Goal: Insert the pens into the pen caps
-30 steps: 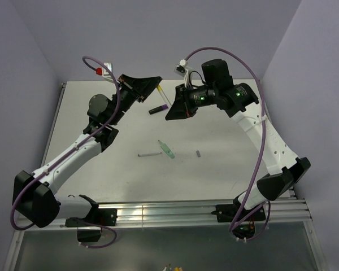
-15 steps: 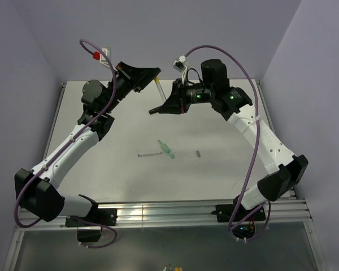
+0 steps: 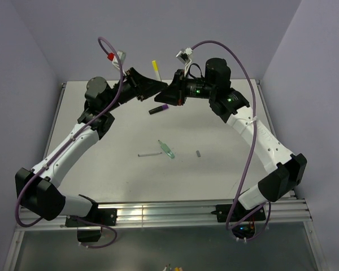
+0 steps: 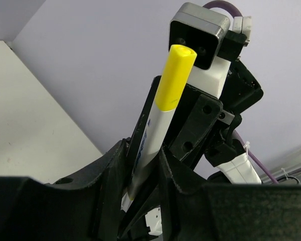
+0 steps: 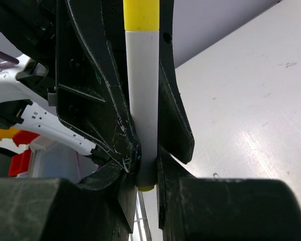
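Observation:
A pale white pen (image 3: 157, 75) with the yellow pen cap (image 3: 155, 65) on its top end stands upright above the table's far side. My right gripper (image 3: 165, 93) is shut on its lower end (image 5: 143, 90), with its fingertips (image 5: 146, 175) pinching the barrel. My left gripper (image 3: 158, 87) faces it, jaws slightly parted around the same barrel (image 4: 150, 135), well below the cap (image 4: 174, 75). On the table lie a black pen with a purple tip (image 3: 159, 108), a green pen (image 3: 167, 149), a grey-white pen (image 3: 148, 153) and a grey cap (image 3: 198, 153).
Purple cables loop over both arms near the back wall. The right wrist camera block (image 4: 198, 32) sits close behind the pen's cap. The table's left rail (image 3: 59, 107) and the front metal rails (image 3: 158, 212) bound the surface.
The right gripper has lifted and both have tilted, so the capped pen now points up. The left jaws have loosened around the barrel. The right gripper stays shut on it.

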Action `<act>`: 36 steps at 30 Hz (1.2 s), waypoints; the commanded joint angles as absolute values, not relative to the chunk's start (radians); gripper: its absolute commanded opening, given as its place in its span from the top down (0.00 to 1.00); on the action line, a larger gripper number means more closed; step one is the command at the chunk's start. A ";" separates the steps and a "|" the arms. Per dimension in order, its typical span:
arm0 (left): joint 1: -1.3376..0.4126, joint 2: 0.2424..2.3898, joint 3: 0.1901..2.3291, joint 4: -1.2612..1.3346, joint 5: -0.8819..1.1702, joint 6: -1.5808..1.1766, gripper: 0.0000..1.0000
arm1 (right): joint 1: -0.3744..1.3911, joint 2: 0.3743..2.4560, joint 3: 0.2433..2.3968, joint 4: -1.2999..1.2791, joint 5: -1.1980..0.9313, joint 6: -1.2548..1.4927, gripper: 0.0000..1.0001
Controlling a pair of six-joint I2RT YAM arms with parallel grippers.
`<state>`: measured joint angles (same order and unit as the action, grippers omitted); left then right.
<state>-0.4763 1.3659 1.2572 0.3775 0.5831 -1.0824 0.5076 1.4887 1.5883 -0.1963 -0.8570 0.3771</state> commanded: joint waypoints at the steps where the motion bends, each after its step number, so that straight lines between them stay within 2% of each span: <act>1: -0.466 1.365 1.292 0.380 0.614 -1.069 0.65 | 0.500 1.431 1.574 -0.055 -0.888 0.429 1.00; 13: -0.439 1.373 1.330 0.357 0.600 -1.045 0.63 | 0.494 1.414 1.485 -0.009 -0.890 0.485 1.00; 14: -0.439 1.374 1.333 0.356 0.601 -1.040 0.66 | 0.492 1.416 1.483 -0.006 -0.896 0.488 1.00; 17: -0.437 1.382 1.338 0.351 0.604 -1.029 0.81 | 0.491 1.414 1.477 -0.003 -0.900 0.494 1.00; 18: -0.437 1.382 1.338 0.351 0.606 -1.026 0.93 | 0.491 1.414 1.476 -0.003 -0.902 0.495 1.00; 19: -0.439 1.384 1.336 0.348 0.607 -1.016 0.99 | 0.489 1.414 1.474 -0.003 -0.902 0.497 1.00; 21: -0.439 1.387 1.342 0.339 0.614 -1.003 1.00 | 0.489 1.417 1.473 -0.003 -0.911 0.499 1.00; 22: -0.437 1.391 1.348 0.331 0.615 -0.965 1.00 | 0.489 1.417 1.473 -0.003 -0.910 0.499 0.89; 24: -0.437 1.410 1.400 0.232 0.629 -0.869 1.00 | 0.480 1.417 1.460 -0.014 -0.910 0.489 0.55; 25: -0.437 1.419 1.429 0.174 0.624 -0.797 1.00 | 0.470 1.416 1.456 -0.026 -0.914 0.483 0.28; 26: -0.439 1.443 1.459 0.031 0.605 -0.647 1.00 | 0.438 1.414 1.453 -0.073 -0.914 0.453 0.17; 27: -0.439 1.456 1.500 -0.029 0.585 -0.573 1.00 | 0.419 1.410 1.444 -0.102 -0.914 0.434 0.11; 28: -0.439 1.465 1.518 -0.096 0.557 -0.411 1.00 | 0.396 1.404 1.436 -0.129 -0.919 0.416 0.11; 32: -0.457 1.511 1.534 -0.265 0.408 -0.070 1.00 | 0.263 1.338 1.376 -0.254 -0.897 0.290 0.10; 36: -0.531 1.690 1.661 -0.472 0.267 0.214 1.00 | 0.137 1.299 1.358 -0.379 -0.847 0.161 0.09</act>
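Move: The yellow-capped pen already stands between the left gripper's open fingers, its middle about 2 cm above the left hand point and 1 cm ahead and left of it. The right gripper holds its lower end, with the pen's middle some 5 cm above that hand, 3 cm ahead and 2 cm left. From the left hand, the black marker lies some 28 cm ahead, 5 cm left and the green bottle 3 cm ahead, 1 cm left, both about 43 cm below. Close the left fingers on the pen's white body just above the right fingers, while the right hand keeps its grip and sinks slightly. Then open the right gripper wide and draw it about 11 cm to the right, also down and forward, away from the pen. Carry the pen with the left hand down some 10 cm and forward about 8 cm, over the table, rolling the wrist roughly 45 degrees so its fingertips dip. ##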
